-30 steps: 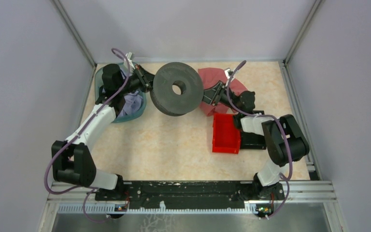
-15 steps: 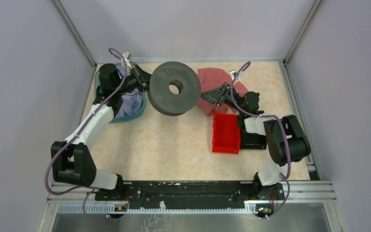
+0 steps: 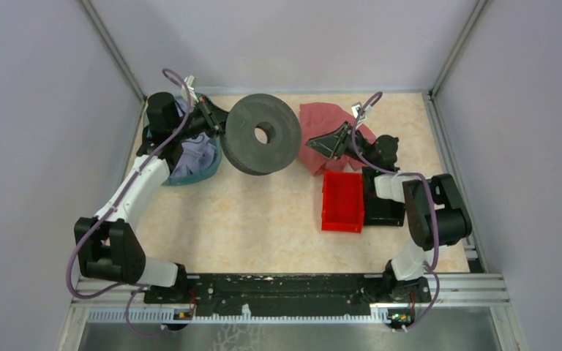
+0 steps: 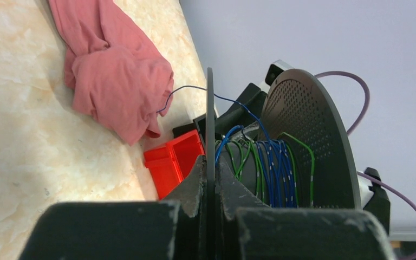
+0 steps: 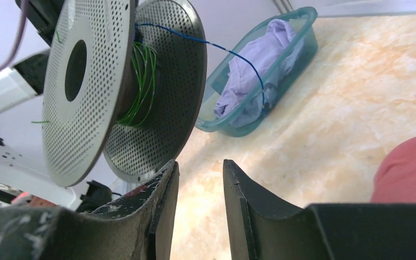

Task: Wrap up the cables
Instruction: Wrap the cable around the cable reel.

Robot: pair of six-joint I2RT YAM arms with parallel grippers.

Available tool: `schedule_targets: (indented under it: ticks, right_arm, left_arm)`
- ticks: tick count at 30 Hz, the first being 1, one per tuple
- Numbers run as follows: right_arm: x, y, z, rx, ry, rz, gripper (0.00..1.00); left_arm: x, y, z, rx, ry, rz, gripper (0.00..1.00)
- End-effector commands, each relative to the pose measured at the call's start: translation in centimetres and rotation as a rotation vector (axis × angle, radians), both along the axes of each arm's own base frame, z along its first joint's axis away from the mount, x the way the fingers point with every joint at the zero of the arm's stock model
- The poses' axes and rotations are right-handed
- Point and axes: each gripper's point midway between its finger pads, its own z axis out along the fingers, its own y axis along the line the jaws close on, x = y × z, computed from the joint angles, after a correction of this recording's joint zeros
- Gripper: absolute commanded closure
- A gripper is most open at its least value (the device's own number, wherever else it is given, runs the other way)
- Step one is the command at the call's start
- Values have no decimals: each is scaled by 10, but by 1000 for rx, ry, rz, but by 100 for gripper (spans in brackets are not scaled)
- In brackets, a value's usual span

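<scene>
My left gripper (image 3: 218, 123) (image 4: 210, 162) is shut on the thin edge of one flange of the big black perforated spool (image 3: 263, 134) (image 4: 303, 130), holding it up off the table. Thin blue and green cables (image 4: 273, 168) (image 5: 143, 81) are wound round its core. One loose blue cable end (image 5: 233, 52) (image 4: 176, 89) trails off the spool into the air, held by nothing. My right gripper (image 3: 315, 144) (image 5: 199, 165) hangs just right of the spool, open, with only table showing between its fingers.
A teal basin (image 3: 206, 170) (image 5: 298, 51) holding lilac cloth sits under the left arm. A pink cloth (image 3: 315, 117) (image 4: 114, 70) lies behind the right gripper. A red bin (image 3: 342, 201) (image 4: 173, 160) and a black bin (image 3: 384, 210) stand at the right.
My right gripper has drawn back a little to the right, away from the spool. The left arm has shifted the spool slightly back and left. Both grips are unchanged.
</scene>
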Motion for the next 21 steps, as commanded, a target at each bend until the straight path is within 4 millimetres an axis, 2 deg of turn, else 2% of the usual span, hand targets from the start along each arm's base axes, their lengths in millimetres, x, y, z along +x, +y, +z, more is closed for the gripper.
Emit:
schedule_targets:
  ticks: [1, 4, 7, 9, 12, 21]
  right_arm:
    - [2, -6, 38, -80, -261, 16, 62]
    - [7, -4, 37, -167, -310, 32, 56]
    - [12, -3, 39, -251, -348, 70, 43]
    - [12, -2, 41, -290, -363, 98, 39]
    - [7, -3, 45, -333, -409, 132, 37]
    - [-8, -7, 51, -442, -487, 202, 36]
  left_arm:
    - [-2, 8, 44, 120, -205, 25, 100]
    - [-7, 7, 47, 178, -259, -9, 100]
    - [-22, -1, 53, 169, -313, -105, 100]
    - [-35, -6, 58, 150, -355, -188, 100]
    - [-49, -11, 65, 133, -400, -265, 100]
    - [-62, -16, 68, 120, -408, -380, 100]
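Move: The loose end of the blue cable is roughly 6 cm ahead, 7 cm left and slightly above the right hand; the cable reel's middle is about 14 cm left, 3 cm ahead and 7 cm up. The red cloth lies about 4 cm ahead, 7 cm right and 20 cm below. From the left hand, which holds one flange, the cable end is some 15 cm right, 2 cm ahead and 3 cm lower. Right hand rises 3 cm, rolling, fingers opening wider; left carries the reel about 5 cm back and up. ##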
